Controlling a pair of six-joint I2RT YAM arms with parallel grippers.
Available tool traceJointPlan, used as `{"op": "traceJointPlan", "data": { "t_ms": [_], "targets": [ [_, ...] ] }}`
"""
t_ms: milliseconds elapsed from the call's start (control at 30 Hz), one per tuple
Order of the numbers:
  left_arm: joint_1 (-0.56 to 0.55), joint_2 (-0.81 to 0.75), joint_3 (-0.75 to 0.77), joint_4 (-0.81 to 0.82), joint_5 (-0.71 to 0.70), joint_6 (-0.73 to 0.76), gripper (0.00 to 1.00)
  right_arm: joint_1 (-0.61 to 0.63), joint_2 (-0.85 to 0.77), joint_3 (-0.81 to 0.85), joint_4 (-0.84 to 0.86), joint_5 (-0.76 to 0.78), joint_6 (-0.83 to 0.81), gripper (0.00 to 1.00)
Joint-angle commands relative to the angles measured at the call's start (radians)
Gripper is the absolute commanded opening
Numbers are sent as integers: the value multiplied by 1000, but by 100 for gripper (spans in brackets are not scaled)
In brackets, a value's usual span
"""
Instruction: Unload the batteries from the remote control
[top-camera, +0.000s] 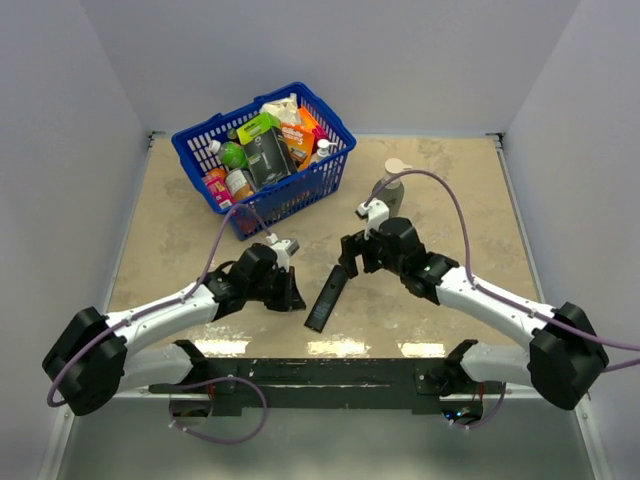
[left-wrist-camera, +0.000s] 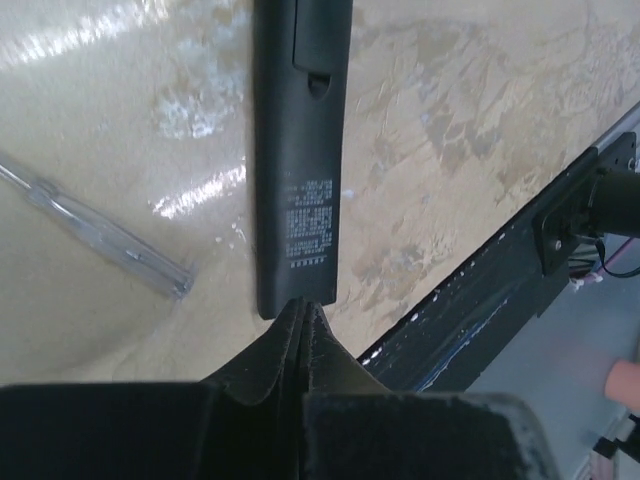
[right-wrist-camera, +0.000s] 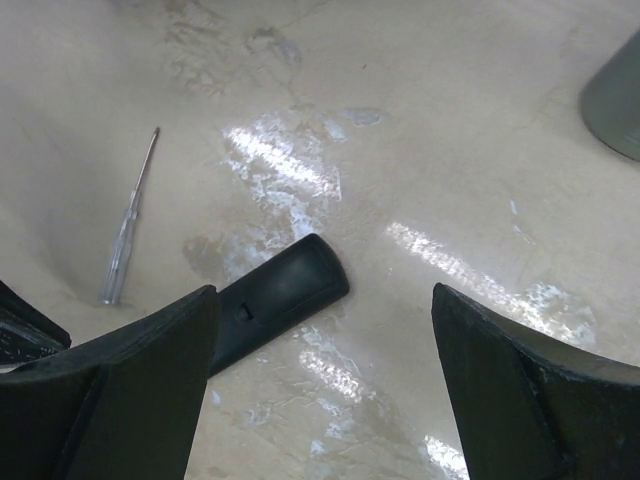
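Note:
The remote control is a long black bar lying diagonally on the table between the arms. In the left wrist view its back faces up, with printed text and the cover in place. The batteries are hidden. My left gripper is shut and empty, its tips right at the remote's near end. My right gripper is open and hovers over the remote's far end, which shows beside the left finger. Its midpoint lies over bare table.
A blue basket full of packets and bottles stands at the back left. A bottle stands behind my right gripper and shows in the right wrist view. A clear-handled screwdriver lies beside the remote, also in the right wrist view.

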Motion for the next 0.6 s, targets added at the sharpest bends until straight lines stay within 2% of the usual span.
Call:
{"op": "traceJointPlan", "data": {
  "t_ms": [0, 133, 567],
  "targets": [
    [-1, -26, -71, 160, 75, -61, 0, 65, 10, -56, 190, 29, -101, 89],
    [-1, -12, -133, 248, 75, -72, 0, 127, 63, -85, 241, 81, -131, 88],
    [-3, -32, -170, 274, 69, -64, 0, 257, 246, -42, 249, 289, -118, 88]
  ]
}}
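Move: The remote control lies battery cover up. From my right hand its middle is about 3 cm back, 5 cm to the left and 12 cm below. The soap bottle stands some 18 cm ahead and 9 cm right of that hand, and the screwdriver lies about 14 cm left and 1 cm back. From my left hand the remote's middle is about 6 cm ahead, 6 cm right and 6 cm below. I bring my right hand down about 7 cm onto the battery-cover end of the remote, swinging left some 4 cm early on and easing back a little, with the wrist rolling and the fingers staying wide open. My left hand, fingers still shut, settles a couple of centimetres lower and slightly back near the remote's other end, then holds there. ##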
